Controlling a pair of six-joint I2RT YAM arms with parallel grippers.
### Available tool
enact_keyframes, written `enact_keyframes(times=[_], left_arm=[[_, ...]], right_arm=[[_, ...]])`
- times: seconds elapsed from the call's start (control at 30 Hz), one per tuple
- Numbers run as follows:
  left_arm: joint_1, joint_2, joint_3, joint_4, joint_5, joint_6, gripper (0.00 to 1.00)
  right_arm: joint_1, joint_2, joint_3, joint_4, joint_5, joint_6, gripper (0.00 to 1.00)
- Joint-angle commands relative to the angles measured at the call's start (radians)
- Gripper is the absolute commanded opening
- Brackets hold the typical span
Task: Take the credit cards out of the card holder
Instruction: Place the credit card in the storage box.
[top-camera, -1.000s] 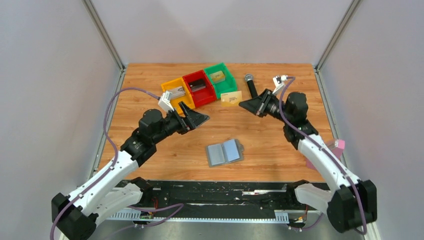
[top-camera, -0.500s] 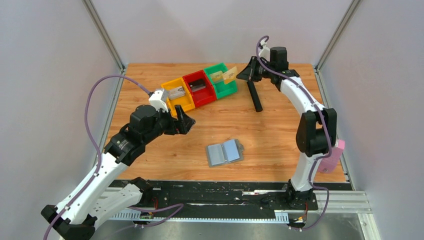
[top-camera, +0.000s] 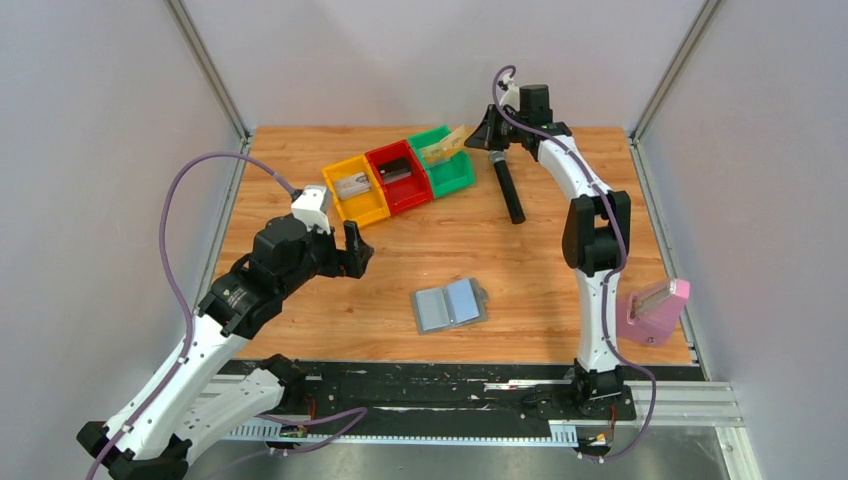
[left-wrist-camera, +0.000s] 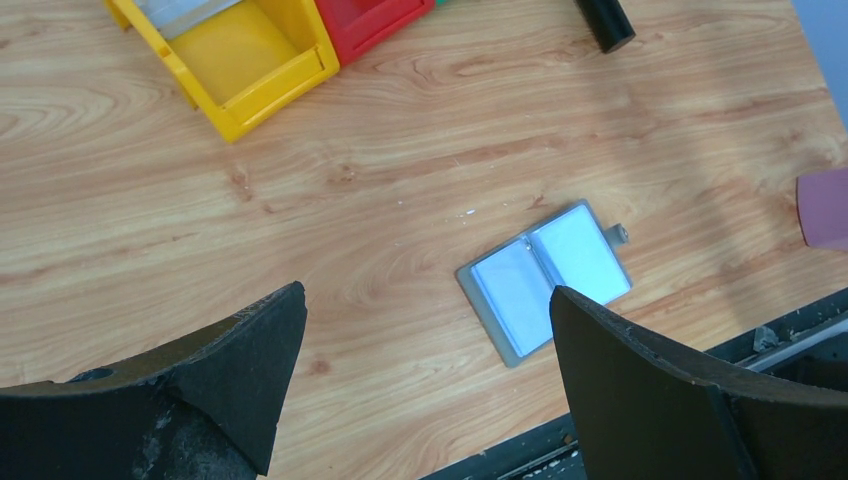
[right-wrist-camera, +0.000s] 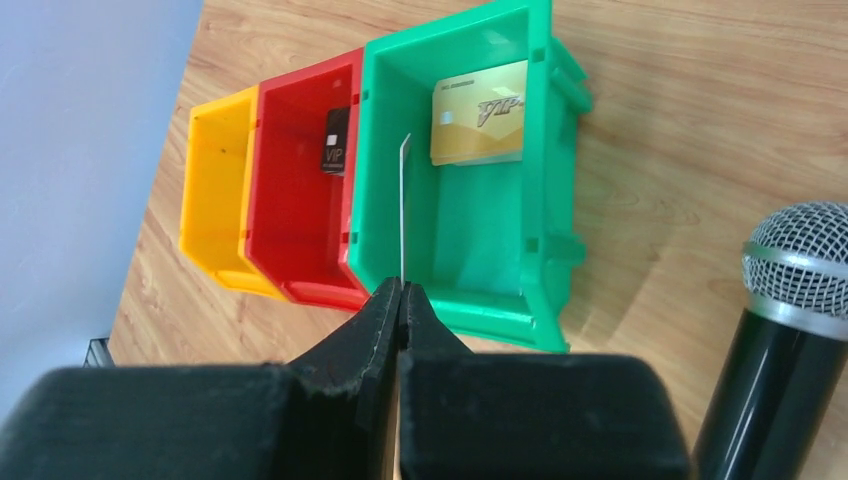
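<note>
The card holder (top-camera: 450, 305) lies open and flat on the table, showing two pale panels (left-wrist-camera: 545, 280). My left gripper (top-camera: 355, 250) hovers to its left, open wide (left-wrist-camera: 428, 295) with nothing between the fingers. My right gripper (top-camera: 475, 135) is at the back of the table, shut (right-wrist-camera: 400, 285) on a tan credit card (top-camera: 448, 143). That card appears edge-on (right-wrist-camera: 403, 210) over the green bin (right-wrist-camera: 555, 200). Another gold credit card (right-wrist-camera: 480, 125) lies inside the green bin. A dark card (right-wrist-camera: 336, 140) lies in the red bin (right-wrist-camera: 290, 230), and a silver card (top-camera: 352, 183) in the yellow bin (top-camera: 368, 210).
A black microphone (top-camera: 507, 185) lies just right of the bins, close under the right arm (right-wrist-camera: 790, 330). A pink object (top-camera: 655, 310) sits at the table's right edge. Grey walls enclose the table on three sides.
The right arm swung from the table's middle to the back, carrying the tan card over the green bin. The left gripper drew back leftwards, away from the bins, staying open.
</note>
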Motion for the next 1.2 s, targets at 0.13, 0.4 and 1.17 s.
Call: enact_keyframes(times=[0.13,0.4,1.17], left_arm=[[0.004,-0.002,0.019,0.006,-0.009,0.032,1.00],[0.003,-0.006,0.021,0.005,-0.012,0.034,1.00],[0.003,-0.030,0.020,-0.002,-0.028,0.033,1.00]], right_arm=[[0.026,0.143,0.189,0.001,0.026,-0.020,0.00],[0.053,0.230,0.271,0.029,0.019,-0.003,0.00],[0.061,0.345,0.362,0.115,0.025,0.047,0.03]])
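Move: The right hand, already pinching a gold credit card that sticks out to its left, has the middle of the green box about 6 cm to its left, 4 cm ahead and 12 cm below. The red box lies some 9 cm farther left of the green one and 3 cm nearer; the microphone is roughly 9 cm to the hand's right, level with it. From the waiting left hand, the green box is about 36 cm ahead and 14 cm to the right, well below. The right hand lowers the pinched card into the green box, sinking about 6 cm while it goes forward and then left, some 4 to 5 cm each, with the wrist's slant practically unchanged. Once the sinking stops it still creeps a little forward, and at the very end the grip slackens with the fingers barely parting and the card still between their tips. ##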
